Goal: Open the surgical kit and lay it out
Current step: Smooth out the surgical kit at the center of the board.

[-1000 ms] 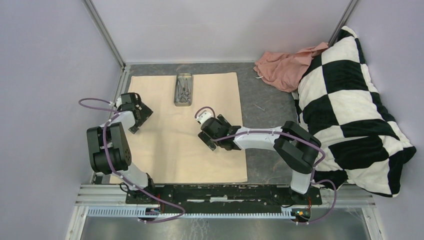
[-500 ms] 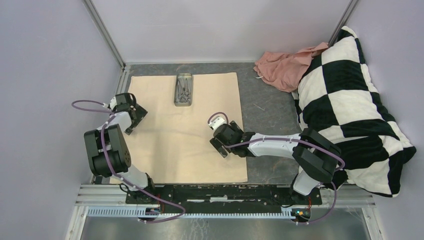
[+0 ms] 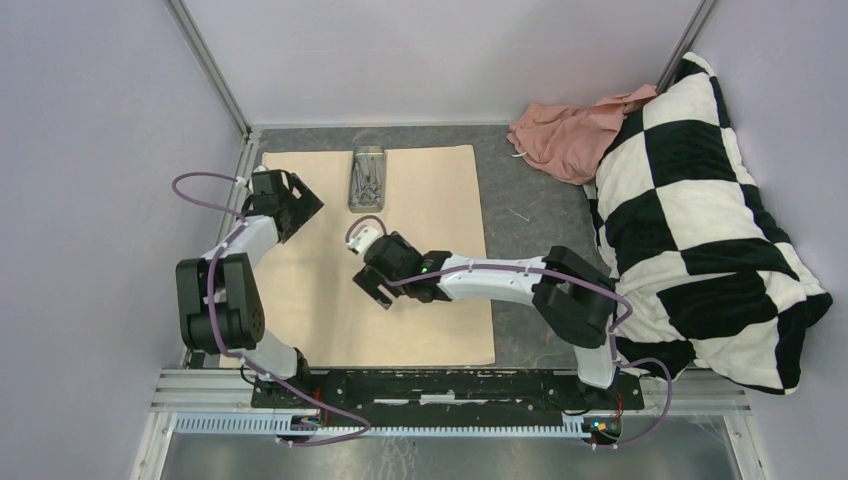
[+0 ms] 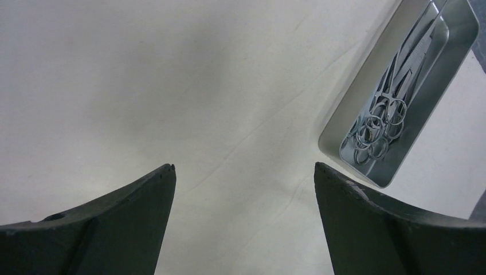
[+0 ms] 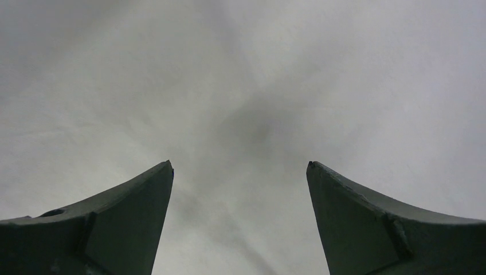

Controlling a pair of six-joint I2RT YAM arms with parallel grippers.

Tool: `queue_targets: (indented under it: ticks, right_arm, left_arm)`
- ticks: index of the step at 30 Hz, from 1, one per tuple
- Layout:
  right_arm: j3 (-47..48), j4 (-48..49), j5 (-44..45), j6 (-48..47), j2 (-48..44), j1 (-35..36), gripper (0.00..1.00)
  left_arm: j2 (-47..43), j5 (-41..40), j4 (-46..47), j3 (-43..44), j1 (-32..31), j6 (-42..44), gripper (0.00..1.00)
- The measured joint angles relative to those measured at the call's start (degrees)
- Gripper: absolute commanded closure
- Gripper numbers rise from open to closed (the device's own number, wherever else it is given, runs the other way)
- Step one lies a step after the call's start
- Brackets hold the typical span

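The surgical kit's beige cloth wrap (image 3: 420, 200) lies spread flat on the table. Its small steel tray (image 3: 367, 180) stands near the cloth's far edge, with silver ring-handled instruments (image 3: 368, 183) piled inside. My left gripper (image 3: 303, 203) hovers open over the cloth's far left part, just left of the tray. In the left wrist view the tray (image 4: 427, 100) and instruments (image 4: 384, 112) sit up right of my open gripper (image 4: 243, 166). My right gripper (image 3: 374, 289) is open over the cloth's middle. The right wrist view shows only cloth (image 5: 240, 74) under the open gripper (image 5: 239, 163).
A crumpled pink cloth (image 3: 570, 135) lies at the back right on the dark grey table mat (image 3: 540, 220). A black-and-white checked pillow (image 3: 700, 220) fills the right side. A metal frame rail (image 3: 245, 170) and lilac walls bound the left and back.
My left gripper has swung up and right toward the tray. My right gripper first drew back right, then reached left to the cloth's middle. Cloth and tray have not moved.
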Motion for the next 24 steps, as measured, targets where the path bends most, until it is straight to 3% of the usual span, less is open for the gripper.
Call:
queue_targets:
  ticks: [9,17,24]
  right_arm:
    - [11.2,-1.6,-0.9,-2.4,9.0,5.4,0.1]
    - [10.2,-2.5,-0.8,-2.5,9.9,8.1,0.25]
    - [1.8,1.3,-0.5,-0.2,6.9,10.7,0.27]
  left_arm:
    - [14.8,8.3,2.6,9.2,0.0,-3.4,0.08]
    - [17.0,9.4,3.9,9.2,2.9,-5.2,0.07]
    - [18.6,9.3,4.6,10.6,4.1,-5.4,0.06]
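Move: The kit cloth lies flat under both my hands. Its middle is about 11 cm right and 2 cm back of my left hand, 6 cm down. The instrument tray stands on the cloth about 13 cm ahead and 12 cm right of my left hand. From my right hand the cloth's middle is roughly 13 cm ahead, 2 cm left and 5 cm below, and its near edge some 15 cm straight back. I sweep my right hand about 6 cm left just above the cloth, then curve back some 8 cm and down towards its near edge, turning about 10 degrees counter-clockwise as the fingers draw partly together. Meanwhile my left hand, fingers wide, goes forward and down about 5 cm onto the cloth left of the tray, rolling its left side down slightly. ##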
